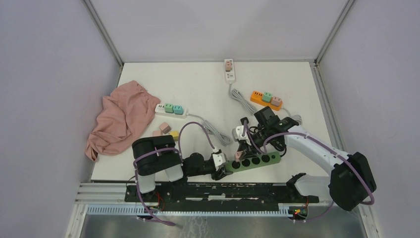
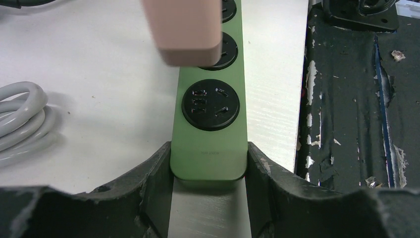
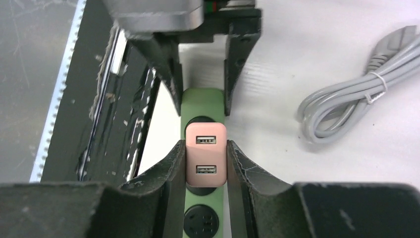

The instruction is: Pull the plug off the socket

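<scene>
The socket is a green power strip with round black outlets, lying near the table's front edge. My left gripper is shut on its near end; in the left wrist view the black fingers press both sides of the strip. A pink plug with two USB ports stands over the second outlet. My right gripper is shut on the plug, one finger on each side. The plug hides its outlet, so I cannot tell whether its pins are still seated.
A grey coiled cable lies on the table left of the strip. Farther back are a white strip with green plugs, an orange strip, a white strip, a pink cloth and loose cube plugs. The black rail runs beside the strip.
</scene>
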`<control>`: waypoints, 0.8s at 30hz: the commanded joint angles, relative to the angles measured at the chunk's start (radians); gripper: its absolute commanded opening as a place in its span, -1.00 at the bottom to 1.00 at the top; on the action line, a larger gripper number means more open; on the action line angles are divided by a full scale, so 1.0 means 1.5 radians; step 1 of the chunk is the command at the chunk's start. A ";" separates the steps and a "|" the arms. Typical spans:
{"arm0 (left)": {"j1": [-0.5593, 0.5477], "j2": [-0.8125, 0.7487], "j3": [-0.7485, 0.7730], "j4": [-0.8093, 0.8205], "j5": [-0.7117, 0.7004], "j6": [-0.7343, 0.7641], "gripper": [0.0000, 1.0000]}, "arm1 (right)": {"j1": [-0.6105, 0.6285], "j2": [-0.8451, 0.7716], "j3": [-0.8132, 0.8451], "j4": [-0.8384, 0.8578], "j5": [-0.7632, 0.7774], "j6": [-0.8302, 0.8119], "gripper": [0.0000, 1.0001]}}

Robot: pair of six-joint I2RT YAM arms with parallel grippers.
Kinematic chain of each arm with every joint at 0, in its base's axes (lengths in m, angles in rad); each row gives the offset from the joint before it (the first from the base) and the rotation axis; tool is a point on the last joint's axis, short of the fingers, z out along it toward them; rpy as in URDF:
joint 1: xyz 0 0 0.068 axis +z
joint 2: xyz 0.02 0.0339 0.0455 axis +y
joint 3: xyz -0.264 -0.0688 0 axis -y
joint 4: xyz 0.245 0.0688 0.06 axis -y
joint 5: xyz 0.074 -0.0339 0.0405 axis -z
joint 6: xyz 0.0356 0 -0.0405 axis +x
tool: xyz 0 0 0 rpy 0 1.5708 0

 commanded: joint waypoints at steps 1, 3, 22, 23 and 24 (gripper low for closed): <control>0.010 0.012 -0.012 -0.040 -0.036 0.000 -0.94 | -0.019 -0.010 0.043 -0.178 -0.046 -0.179 -1.00; 0.010 0.009 -0.012 -0.035 -0.042 -0.002 -0.91 | -0.021 0.006 0.066 -0.228 -0.052 -0.213 -1.00; 0.010 -0.217 0.010 -0.255 -0.107 -0.085 0.56 | -0.111 0.028 0.159 -0.332 -0.179 -0.149 -0.95; 0.010 -0.235 0.013 -0.275 -0.112 -0.088 0.56 | -0.114 0.028 0.161 -0.332 -0.181 -0.141 -0.95; 0.010 -0.252 0.017 -0.299 -0.117 -0.091 0.56 | -0.116 0.027 0.163 -0.331 -0.183 -0.133 -0.95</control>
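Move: My left hand has the green strip's left end pinched; my right holds the pink plug, already out, roughly 2 cm ahead of the left hand, 5 cm to its right and 7 cm above it. From the right hand the nearest socket is about 7 cm below, 1 cm back and 1 cm left. The grey cable coil lies about 13 cm ahead and 4 cm left of the left hand, and the yellow plug 25 cm left and 11 cm ahead of the right hand. I draw the pink plug away from the strip, first about 2 cm to the right and slightly back, then up some 4.5 cm, rolling my right wrist about 10 degrees and keeping the pinch. Meanwhile my left fingers open wide and let go of the strip's end, and that hand backs off leftward and up, about 2 cm each way, drifting forward and turning slightly counter-clockwise. ##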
